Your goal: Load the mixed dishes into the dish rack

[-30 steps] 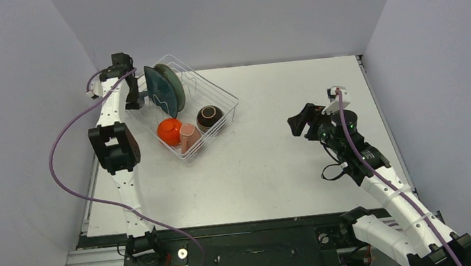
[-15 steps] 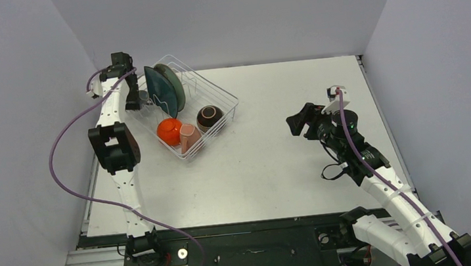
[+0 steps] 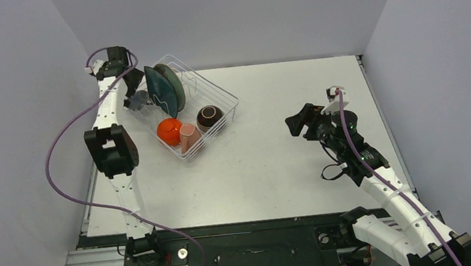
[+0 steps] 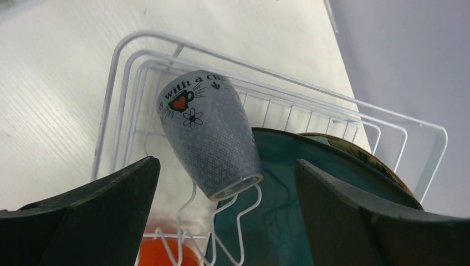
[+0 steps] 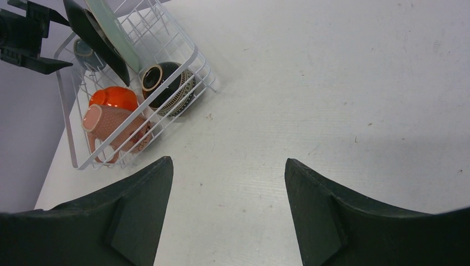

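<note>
The white wire dish rack (image 3: 226, 95) stands at the table's back left. Two plates stand upright in it, the dark-teal rounded-square plate (image 3: 159, 91) and behind it the round pale-teal plate (image 3: 173, 83). At the rack's front sit the orange-red bowl (image 3: 169, 131), the pink mug (image 3: 189, 138) and the brown bowl (image 3: 209, 117). The grey-blue mug (image 4: 210, 138) lies tilted in the rack's far-left corner, base against a wire divider. My left gripper (image 4: 226, 162) hovers over it, open, touching nothing. My right gripper (image 3: 294, 123) is open and empty over bare table (image 5: 332, 83).
Grey walls close in the table on the left, back and right. The left arm reaches along the left wall beside the rack (image 4: 277, 61). The dark-teal plate (image 4: 310, 183) stands just right of the mug.
The left gripper has opened wider and drawn back up from the grey-blue mug, which stays in the rack. The right arm has not moved.
</note>
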You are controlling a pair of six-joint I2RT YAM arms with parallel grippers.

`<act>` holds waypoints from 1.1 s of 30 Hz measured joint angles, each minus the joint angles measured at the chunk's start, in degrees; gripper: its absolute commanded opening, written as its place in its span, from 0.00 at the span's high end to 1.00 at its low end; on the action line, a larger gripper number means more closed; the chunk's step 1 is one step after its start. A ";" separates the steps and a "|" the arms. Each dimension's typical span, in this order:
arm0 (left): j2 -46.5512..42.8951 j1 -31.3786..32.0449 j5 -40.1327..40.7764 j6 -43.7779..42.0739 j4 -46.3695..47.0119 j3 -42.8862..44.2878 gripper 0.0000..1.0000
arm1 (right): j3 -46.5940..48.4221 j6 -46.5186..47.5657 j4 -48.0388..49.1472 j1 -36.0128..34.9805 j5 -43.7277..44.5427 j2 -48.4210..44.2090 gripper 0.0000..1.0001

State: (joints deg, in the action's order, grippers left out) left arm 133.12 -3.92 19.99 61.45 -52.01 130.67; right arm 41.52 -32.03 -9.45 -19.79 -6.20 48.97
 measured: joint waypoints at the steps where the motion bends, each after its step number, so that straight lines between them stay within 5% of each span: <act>1: -0.90 -0.07 -0.15 -3.89 0.63 -0.24 0.07 | -0.04 -0.04 0.02 0.00 -0.13 0.00 0.31; 9: -4.94 -0.98 -6.19 -31.52 4.72 -0.83 0.10 | -0.68 -0.79 0.87 0.00 -1.09 0.00 0.31; 14: 0.15 -1.14 -11.76 -42.71 1.33 7.63 0.15 | -0.83 -1.33 0.92 0.00 -1.77 0.00 0.31; 18: 1.81 -1.07 -12.59 -46.80 -0.04 8.98 0.25 | -0.83 -1.53 0.90 0.00 -1.84 0.00 0.31; 25: 2.38 -1.16 -13.66 -50.01 -1.55 8.57 0.27 | -0.83 -1.88 1.01 0.00 -2.23 0.70 0.31; 33: 5.40 -1.88 -15.91 -49.55 -3.98 8.57 0.49 | -0.83 -2.38 1.27 0.26 -2.45 1.25 0.31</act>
State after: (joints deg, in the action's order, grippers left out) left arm 138.52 -5.80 4.08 11.90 -55.99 139.24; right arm 40.69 -34.41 -8.19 -19.53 -8.64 50.22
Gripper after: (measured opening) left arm 0.577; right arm 0.692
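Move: The grey cup, tipped into the left corner of the dish rack, lies about 5 cm below the left hand, roughly 1 cm ahead and 1 cm to its left. From that hand, the dark green plate stands about 8 cm to the right and 2 cm ahead, with the light green plate some 12 cm right and 3 cm ahead; the orange bowl is about 12 cm back and 9 cm right. From the right hand, the cup is roughly 27 cm ahead, 55 cm left and 13 cm lower. Already clear of the grey cup with its fingers wide, the left hand first lifts about 4.5 cm while the wrist turns clockwise, some 45 degrees in all, swinging the fingers to point more steeply down. It then sinks about 6 cm back towards the cup in the rack corner, closing its fingers from nearly full to a bit over half open, so that the tips come down around the cup's near end, seeming to touch it. ##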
